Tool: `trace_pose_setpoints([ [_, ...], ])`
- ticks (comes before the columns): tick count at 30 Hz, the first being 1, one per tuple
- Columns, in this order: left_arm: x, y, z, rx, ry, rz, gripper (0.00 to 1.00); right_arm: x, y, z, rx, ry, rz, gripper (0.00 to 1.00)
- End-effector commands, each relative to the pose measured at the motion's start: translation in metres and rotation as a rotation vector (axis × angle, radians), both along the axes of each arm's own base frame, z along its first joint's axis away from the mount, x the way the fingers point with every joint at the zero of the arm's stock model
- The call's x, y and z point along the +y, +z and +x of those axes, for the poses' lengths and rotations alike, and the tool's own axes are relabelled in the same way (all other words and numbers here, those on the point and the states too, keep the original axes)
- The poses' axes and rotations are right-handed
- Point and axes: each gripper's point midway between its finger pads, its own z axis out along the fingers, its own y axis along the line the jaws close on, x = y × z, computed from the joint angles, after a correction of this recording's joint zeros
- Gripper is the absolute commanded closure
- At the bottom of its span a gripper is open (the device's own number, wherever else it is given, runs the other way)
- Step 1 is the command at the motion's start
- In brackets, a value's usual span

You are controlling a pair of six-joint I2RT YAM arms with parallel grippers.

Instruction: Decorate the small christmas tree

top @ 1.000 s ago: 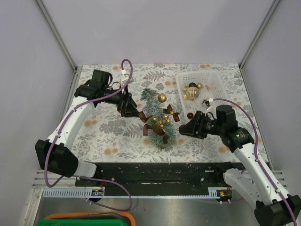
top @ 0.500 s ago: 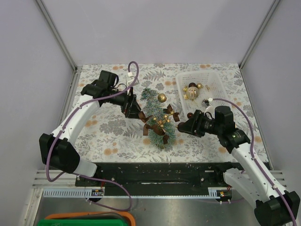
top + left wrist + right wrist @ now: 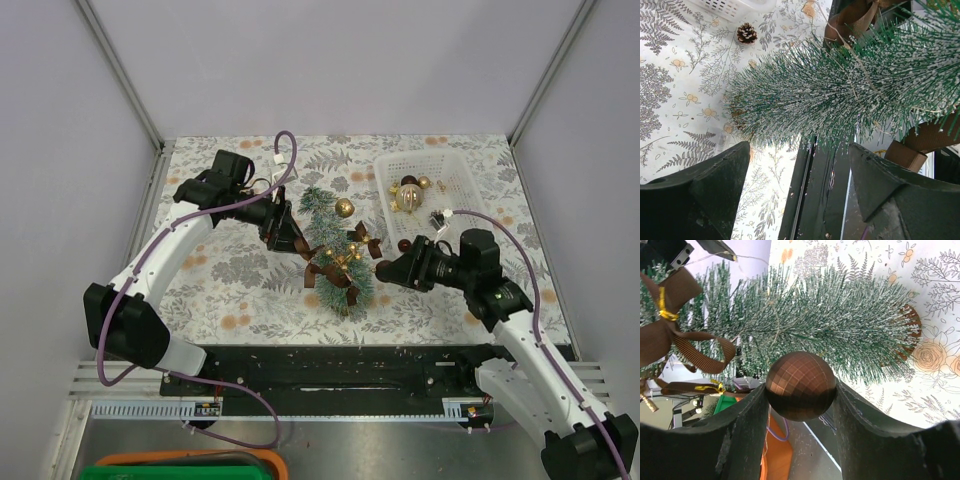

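The small christmas tree (image 3: 335, 250) stands mid-table, with frosted green bristles, brown bows and a gold bauble (image 3: 343, 208) on it. Its wooden base (image 3: 910, 332) shows in the right wrist view. My left gripper (image 3: 295, 243) is open and empty, right against the tree's left side. In the left wrist view the bristles (image 3: 850, 85) fill the space just beyond its fingertips (image 3: 740, 155). My right gripper (image 3: 384, 270) is at the tree's right side, shut on a brown faceted bauble (image 3: 800, 385) close to the bristles (image 3: 815, 325).
A white basket (image 3: 455, 165) with several gold and brown baubles stands at the back right. A pine cone (image 3: 746, 33) lies on the floral cloth near the basket. A brown ribbon bow (image 3: 670, 335) hangs on the tree.
My left gripper has moved right, closer to the tree's side. My right gripper, still holding the brown bauble, has edged slightly toward the tree.
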Motion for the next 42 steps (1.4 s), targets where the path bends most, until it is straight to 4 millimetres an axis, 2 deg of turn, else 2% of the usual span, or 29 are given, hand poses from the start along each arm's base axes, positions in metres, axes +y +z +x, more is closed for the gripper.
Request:
trace_pose_setpoints([
  [1,-0.007,0.017,-0.002,-0.044,-0.042,-0.060,0.18,0.002,0.010,-0.011,-0.045,0.041,0.020,0.69],
  [6,-0.009,0.021,-0.005,-0.046,-0.054,-0.070,0.16,0.000,0.006,-0.017,-0.034,0.053,0.009,0.69],
  [17,-0.014,0.021,-0.003,-0.052,-0.057,-0.076,0.16,0.003,0.006,-0.011,-0.049,0.039,-0.033,0.70],
  [23,-0.016,0.021,-0.001,-0.047,-0.061,-0.081,0.22,0.005,0.004,-0.010,-0.063,0.041,-0.096,0.71],
  [27,-0.016,0.020,-0.001,-0.049,-0.061,-0.081,0.25,-0.001,0.003,-0.007,-0.081,0.029,-0.155,0.71],
  [31,-0.016,0.018,-0.001,-0.046,-0.062,-0.079,0.34,-0.009,0.005,-0.008,-0.095,0.020,-0.212,0.71],
  [34,-0.016,0.019,-0.002,-0.042,-0.065,-0.082,0.44,-0.012,0.006,-0.008,-0.097,0.010,-0.233,0.70],
  [38,-0.017,0.021,-0.002,-0.046,-0.069,-0.088,0.69,-0.014,0.004,-0.009,-0.092,0.009,-0.241,0.69],
  [42,-0.017,0.022,-0.002,-0.050,-0.069,-0.090,0.83,-0.015,0.002,-0.008,-0.089,0.006,-0.258,0.69],
])
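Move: The left hand, open, has the upright tree's trunk about 8 cm to its right and level ahead-wise; the gold bauble hangs some 10 cm right, 4 cm forward and 5 cm above it. The right hand already holds a brown bauble; from it the tree is roughly 5 cm forward and 10 cm left, the brown bow 5 cm forward, 5 cm left and 6 cm higher, the pine cone on the table 7 cm forward, 5 cm right. Beside the tree the left fingers nearly shut; the right, keeping its brown bauble, draws some 2 cm back and right. ##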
